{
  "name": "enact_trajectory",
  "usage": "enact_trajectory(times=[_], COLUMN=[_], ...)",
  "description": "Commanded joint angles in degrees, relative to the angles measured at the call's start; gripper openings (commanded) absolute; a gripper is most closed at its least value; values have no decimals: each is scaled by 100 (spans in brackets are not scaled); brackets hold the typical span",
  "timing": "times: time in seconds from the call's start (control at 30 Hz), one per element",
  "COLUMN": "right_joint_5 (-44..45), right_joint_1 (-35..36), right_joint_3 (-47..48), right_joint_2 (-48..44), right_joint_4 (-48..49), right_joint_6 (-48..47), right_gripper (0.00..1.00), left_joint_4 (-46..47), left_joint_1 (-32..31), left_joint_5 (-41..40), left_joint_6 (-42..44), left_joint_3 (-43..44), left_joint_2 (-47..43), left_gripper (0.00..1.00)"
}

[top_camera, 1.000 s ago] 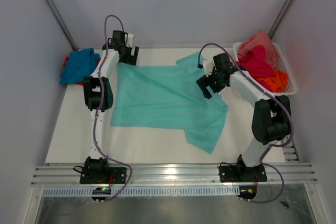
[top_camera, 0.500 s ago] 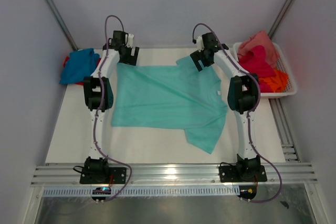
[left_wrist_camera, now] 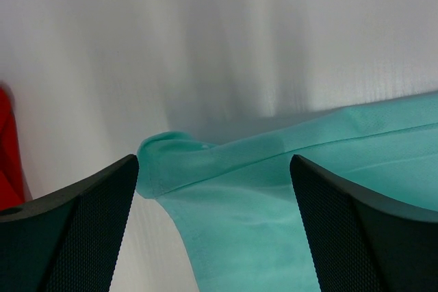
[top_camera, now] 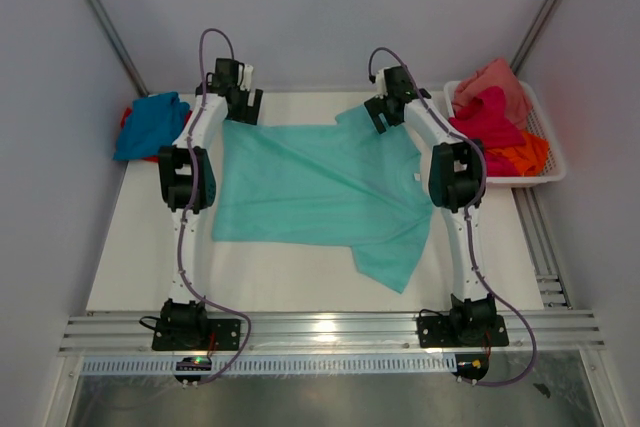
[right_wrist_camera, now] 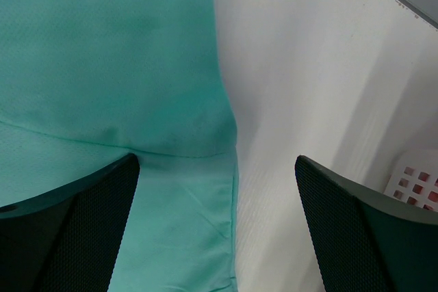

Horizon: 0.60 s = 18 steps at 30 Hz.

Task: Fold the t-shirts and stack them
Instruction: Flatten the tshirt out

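A mint-teal t-shirt lies spread flat on the white table, one sleeve reaching toward the near right. My left gripper hangs open over its far left corner; in the left wrist view the folded hem corner lies between the spread fingers. My right gripper is open over the far right sleeve; the right wrist view has the sleeve edge between its fingers. Neither holds cloth. A blue t-shirt lies on a red one at the far left. Salmon, magenta and orange t-shirts fill the basket.
The white mesh basket stands at the table's far right, close to the right arm. Its corner shows in the right wrist view. Metal rails run along the near edge by the arm bases. Grey walls enclose the table.
My right arm swung from the shirt's right side up to the far right sleeve and stretched out. The shirt's right part still lies as it did. The left arm stayed put.
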Motion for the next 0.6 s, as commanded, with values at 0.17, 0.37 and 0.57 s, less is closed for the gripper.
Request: enact_trajectory(times=[0.17,0.37,0.57], right_joint_5=[-126,-935,-1945], right_joint_1=[-43,63,98], right_joint_3=[-5,-1958,-2336], right_joint_2=[-349,-2028,-2459], right_joint_4=[-19,571,-149], right_joint_6=[129,-353,-451], right_gripper=[99,99,99], left_joint_4=[-330,-804,-1728], left_joint_1=[-4,-4,-171], left_joint_5=[-37,1148,2373], left_joint_6=[95,52,446], left_joint_3=[18,-562,-1800], left_joint_2=[-914,-2083,-2761], left_gripper=[93,95,93])
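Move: The turquoise t-shirt's middle lies about 20 cm back and 22 cm to the right of the left hand, and some 21 cm back and 15 cm to the left of the right hand, a few centimetres lower. Its far hem corner is about 5 cm to the left of the left hand, level with it; the far sleeve is right under the right hand. The blue folded stack stands roughly 24 cm to the left of the left hand and 2 cm back. The far edge of the t-shirt is left behind by both open hands. After a brief pause, the left rises some 14 cm off the hem corner while drawing back and a little right, turning clockwise; the right, after a tiny dip, travels back about 8 cm low over the sleeve towards the shirt's middle, then lifts some 5 cm and drifts left, turning about 10 degrees counter-clockwise. ##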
